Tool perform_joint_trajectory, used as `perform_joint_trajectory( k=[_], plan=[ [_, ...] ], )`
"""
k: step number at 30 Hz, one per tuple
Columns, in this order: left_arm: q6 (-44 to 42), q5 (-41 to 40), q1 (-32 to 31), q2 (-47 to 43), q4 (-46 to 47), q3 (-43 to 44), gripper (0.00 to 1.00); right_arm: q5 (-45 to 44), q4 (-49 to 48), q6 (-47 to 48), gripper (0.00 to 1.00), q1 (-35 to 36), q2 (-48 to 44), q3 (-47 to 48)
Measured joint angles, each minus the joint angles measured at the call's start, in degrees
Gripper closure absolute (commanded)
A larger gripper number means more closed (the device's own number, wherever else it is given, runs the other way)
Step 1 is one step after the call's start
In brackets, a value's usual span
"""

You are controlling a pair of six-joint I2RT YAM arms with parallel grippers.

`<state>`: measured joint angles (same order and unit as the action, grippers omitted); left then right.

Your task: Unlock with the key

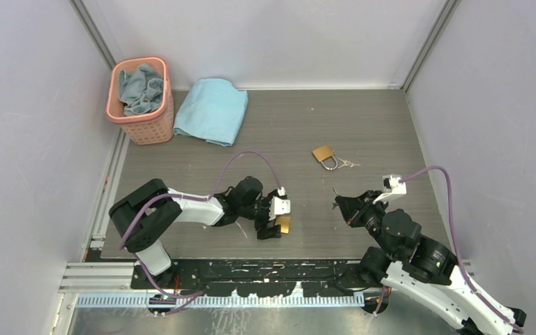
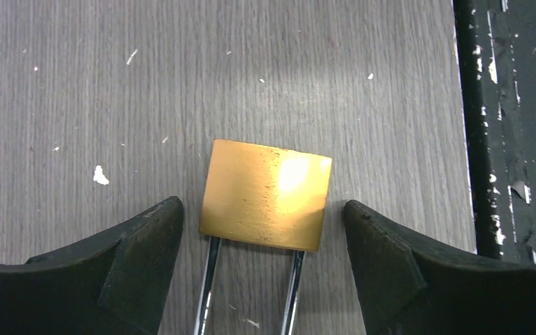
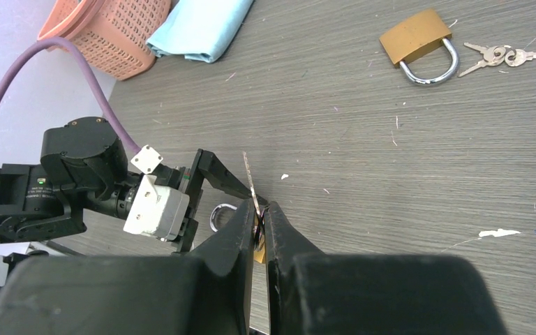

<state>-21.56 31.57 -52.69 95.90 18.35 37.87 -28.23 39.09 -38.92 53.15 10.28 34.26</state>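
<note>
A brass padlock (image 2: 265,194) lies flat on the grey table near the front edge, its steel shackle pointing back toward my left wrist. My left gripper (image 2: 262,234) is open, one black finger on each side of the lock's body with a small gap on both sides. From above, the padlock (image 1: 283,224) shows just right of that gripper (image 1: 273,226). My right gripper (image 3: 259,216) is shut on a small silver key (image 3: 249,174), whose blade sticks up past the fingertips. It hovers to the right of the lock (image 1: 338,204), apart from it.
A second brass padlock (image 1: 324,155) with a bunch of keys (image 1: 349,164) lies further back on the table. A pink basket (image 1: 139,105) holding cloth and a folded blue towel (image 1: 211,110) sit at the back left. A black rail (image 2: 516,139) runs along the table's near edge.
</note>
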Motion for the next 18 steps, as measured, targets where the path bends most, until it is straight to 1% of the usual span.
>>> perform_joint_trajectory(
  k=[5, 12, 13, 15, 18],
  plan=[
    [0.1, 1.0, 0.7, 1.2, 2.3, 0.1, 0.17, 0.0, 0.1, 0.0, 0.99, 0.0, 0.0, 0.3],
    [-1.1, 2.6, 1.1, 2.5, 2.1, 1.3, 0.24, 0.0, 0.3, 0.0, 0.99, 0.0, 0.0, 0.9],
    [-1.3, 2.8, 1.1, 2.7, 2.1, 1.4, 0.27, 0.1, 0.4, 0.0, 0.99, 0.0, 0.0, 0.9],
    [-1.4, 3.2, 1.2, 2.9, 2.1, 1.6, 0.36, 0.1, 0.5, 0.0, 0.99, 0.0, 0.0, 0.9],
    [-1.7, 3.8, 1.2, 3.1, 2.3, 1.6, 0.57, 0.3, 0.5, 0.0, 0.99, 0.0, 0.0, 0.9]
  ],
)
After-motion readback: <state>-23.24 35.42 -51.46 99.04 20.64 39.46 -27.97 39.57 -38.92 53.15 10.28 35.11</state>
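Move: The padlock to grip lies flat with its shackle pointing left, its brass body already between the left gripper's open fingers, about 1 cm to that hand's right, 1 cm ahead and 1 cm below it. The other padlock lies some 22 cm ahead of the left hand and 14 cm to its right; its keys are roughly 19 cm ahead and 22 cm right. From the right hand, the near padlock is about 14 cm left, 1 cm ahead and 20 cm down. Bring the left gripper about 1 cm to its right at the same height, easing barely half a centimetre forward, so the fingertips slide farther along the brass body. Turn the wrist only a few degrees clockwise, then shut the fingers from nearly wide open to a little over half, until both tips meet the front and back sides of the body. ##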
